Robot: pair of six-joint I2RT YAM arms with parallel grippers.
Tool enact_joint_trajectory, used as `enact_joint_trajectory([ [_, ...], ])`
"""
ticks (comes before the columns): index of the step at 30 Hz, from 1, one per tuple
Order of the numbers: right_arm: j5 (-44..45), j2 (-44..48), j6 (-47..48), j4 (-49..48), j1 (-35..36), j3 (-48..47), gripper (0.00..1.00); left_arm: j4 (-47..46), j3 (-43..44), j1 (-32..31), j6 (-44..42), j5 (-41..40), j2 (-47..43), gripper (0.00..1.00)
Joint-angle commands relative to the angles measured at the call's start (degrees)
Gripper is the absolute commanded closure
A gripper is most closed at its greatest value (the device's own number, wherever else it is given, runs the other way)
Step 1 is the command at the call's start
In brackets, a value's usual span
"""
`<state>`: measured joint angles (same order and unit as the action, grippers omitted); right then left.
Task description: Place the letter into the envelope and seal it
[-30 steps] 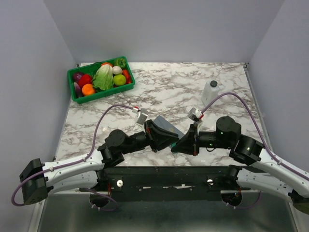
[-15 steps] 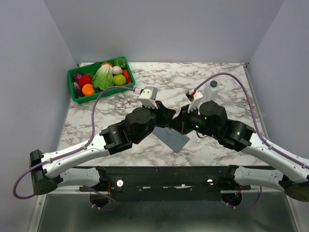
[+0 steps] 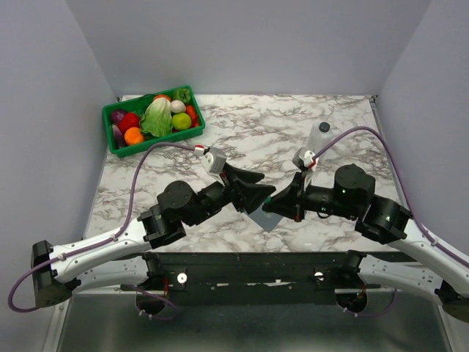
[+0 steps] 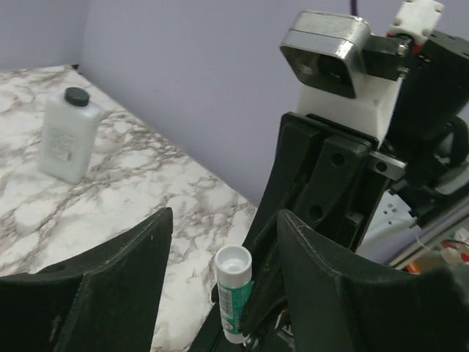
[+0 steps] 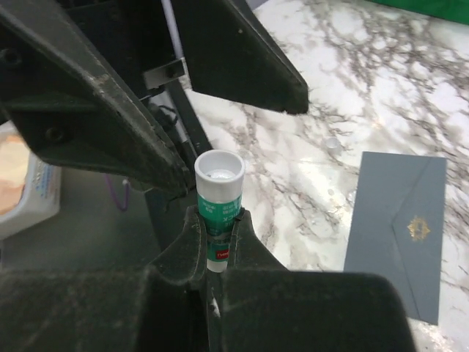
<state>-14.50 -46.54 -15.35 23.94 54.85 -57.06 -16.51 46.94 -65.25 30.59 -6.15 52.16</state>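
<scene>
The slate-grey envelope [image 5: 399,227] lies flat on the marble table, its flap seam and a small gold emblem facing up. From above, the envelope [image 3: 265,218] is partly covered by both grippers. My right gripper [image 5: 218,227] is shut on a green-and-white glue stick [image 5: 219,183], whose white end points at the left arm. My left gripper [image 4: 223,220] is open. Its two fingers [image 5: 242,59] stand wide on either side of the glue stick [image 4: 234,293], apart from it. In the top view the left gripper [image 3: 262,192] and right gripper [image 3: 277,205] meet tip to tip above the envelope.
A green crate [image 3: 117,147] of toy vegetables stands at the back left. A white bottle with a dark cap [image 3: 319,137] stands at the back right and also shows as the bottle [image 4: 68,136]. The black arm mount runs along the table's near edge.
The left gripper has opened from a narrow hold to wide jaws. Both arms have risen a little, still over mid-table. The right gripper has kept hold of the glue stick.
</scene>
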Motion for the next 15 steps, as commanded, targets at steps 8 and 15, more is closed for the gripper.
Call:
enact_joint_trajectory([
  [8,-12.1,4.4,1.3,-3.2,0.3,2.1,0.99,-17.4,-3.1,0.7,2.5,28.1,2.6,0.49],
  [15,-12.3,5.2,1.1,-3.2,0.3,2.2,0.99,-16.2,-2.6,0.7,2.4,27.1,2.9,0.66],
])
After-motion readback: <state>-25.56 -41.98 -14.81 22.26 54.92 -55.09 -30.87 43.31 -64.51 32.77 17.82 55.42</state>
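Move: The glue stick, upright in the right fingers, has its middle about 2 cm back, 1 cm to the right and some 4 cm below the left hand, its white end standing between the open left fingers. From the right hand its middle is about 1 cm above, otherwise level. The envelope lies roughly 11 cm ahead of the left hand and 35 cm below; the white bottle stands some 30 cm ahead of that hand, 18 cm right and 27 cm lower. Draw the left gripper back some 6 cm and a little to the right, swinging it clockwise by nearly 25 degrees, and narrow its wide-open fingers to roughly half that gap around the white end of the glue stick. Meanwhile keep the stick pinched in the right gripper and bring it back about 4 cm, rising slightly and turning counter-clockwise. ##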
